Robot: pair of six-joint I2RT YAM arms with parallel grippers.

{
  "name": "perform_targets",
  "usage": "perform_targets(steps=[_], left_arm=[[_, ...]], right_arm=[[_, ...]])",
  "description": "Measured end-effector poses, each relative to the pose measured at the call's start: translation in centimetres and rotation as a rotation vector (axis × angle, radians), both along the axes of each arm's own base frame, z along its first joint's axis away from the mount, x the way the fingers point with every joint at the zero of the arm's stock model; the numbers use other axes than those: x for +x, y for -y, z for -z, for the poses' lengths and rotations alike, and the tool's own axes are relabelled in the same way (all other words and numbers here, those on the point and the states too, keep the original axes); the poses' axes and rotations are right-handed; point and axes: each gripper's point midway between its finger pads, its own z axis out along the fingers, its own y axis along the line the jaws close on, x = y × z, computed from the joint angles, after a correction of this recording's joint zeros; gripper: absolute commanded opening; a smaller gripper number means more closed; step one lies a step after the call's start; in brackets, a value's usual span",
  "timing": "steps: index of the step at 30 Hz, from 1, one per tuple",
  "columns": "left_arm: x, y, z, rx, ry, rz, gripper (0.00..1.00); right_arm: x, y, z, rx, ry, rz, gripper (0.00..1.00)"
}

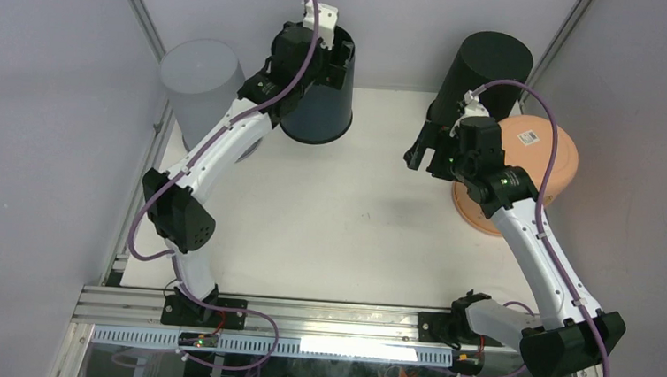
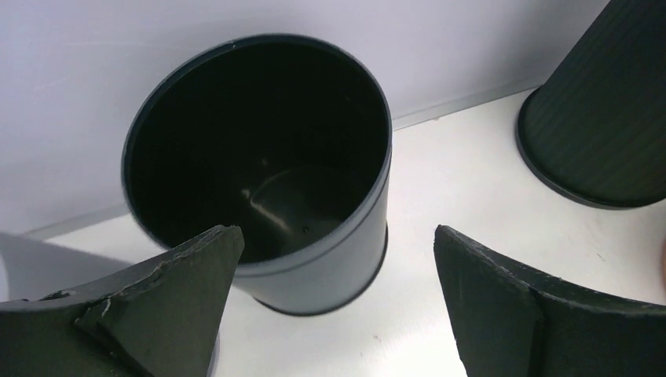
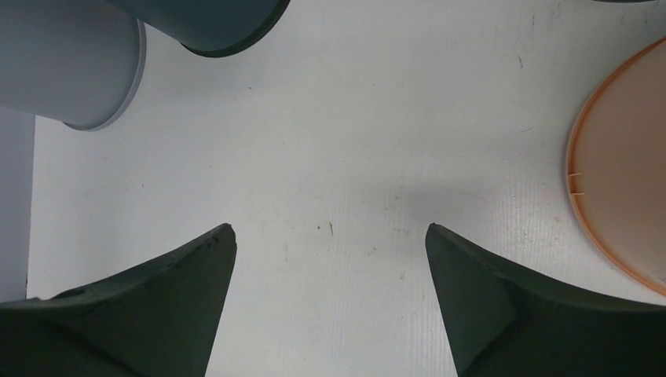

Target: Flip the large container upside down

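The large container (image 1: 322,108) is a dark grey tub at the back of the table, standing upright with its mouth up; its empty inside (image 2: 259,149) fills the left wrist view. My left gripper (image 1: 315,52) hovers above its mouth, open (image 2: 338,232), with nothing between the fingers. The left fingertip (image 2: 212,259) overlaps the near rim in that view, and contact cannot be judged. My right gripper (image 1: 421,150) hangs open (image 3: 330,228) over bare table right of centre, apart from every container.
A light grey container (image 1: 198,77) stands upside down at the back left (image 3: 71,63). A black ribbed container (image 1: 489,71) is upside down at the back right (image 2: 605,110). An orange tub (image 1: 536,158) with a label sits bottom-up at the right (image 3: 620,173). Walls enclose the table.
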Motion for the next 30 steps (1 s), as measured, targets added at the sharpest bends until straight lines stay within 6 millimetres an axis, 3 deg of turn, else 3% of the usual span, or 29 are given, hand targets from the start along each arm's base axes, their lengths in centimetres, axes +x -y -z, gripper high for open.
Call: perform_targets(steps=[4,11,14,24,30], left_arm=[[2.3,1.5,2.2,0.065,0.025,0.036,0.99],[5.1,3.8,9.6,0.176,-0.073,0.099,0.99],[5.3,4.2,9.2,0.162,-0.075,0.112,0.94],[4.9,4.5,8.5,0.128,-0.098,0.139,0.51],[4.7,4.7,7.7,0.105,-0.097,0.159,0.34]], right_arm=[[0.0,0.0,-0.1,0.0,0.003,0.0,0.94],[-0.7,0.5,-0.2,-0.005,0.012,0.005,0.94],[-0.7,0.6,-0.3,-0.009,0.016,0.009,0.94],[-0.6,0.6,-0.1,-0.011,0.012,0.009,0.95],[-0.6,0.6,-0.1,-0.011,0.012,0.01,0.95]])
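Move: From my left hand, the open dark blue container stands about 11 cm ahead and 2 cm left, with its middle some 18 cm below. To its left, the grey container is about 27 cm left and 4 cm ahead of my hand; the black one is roughly 39 cm right and 14 cm ahead, both similarly low. From my right hand, the dark blue container lies about 27 cm ahead, 24 cm left and 9 cm down. I drop my open left hand about 9 cm while reaching some 5 cm forward and 4 cm right, setting its fingers astride the near right rim of the dark blue container, one inside and one outside. My wrist turns roughly 10 degrees clockwise. Then I rise about 1.5 cm as the fingers close past halfway around the wall, the inner one coming against it. ##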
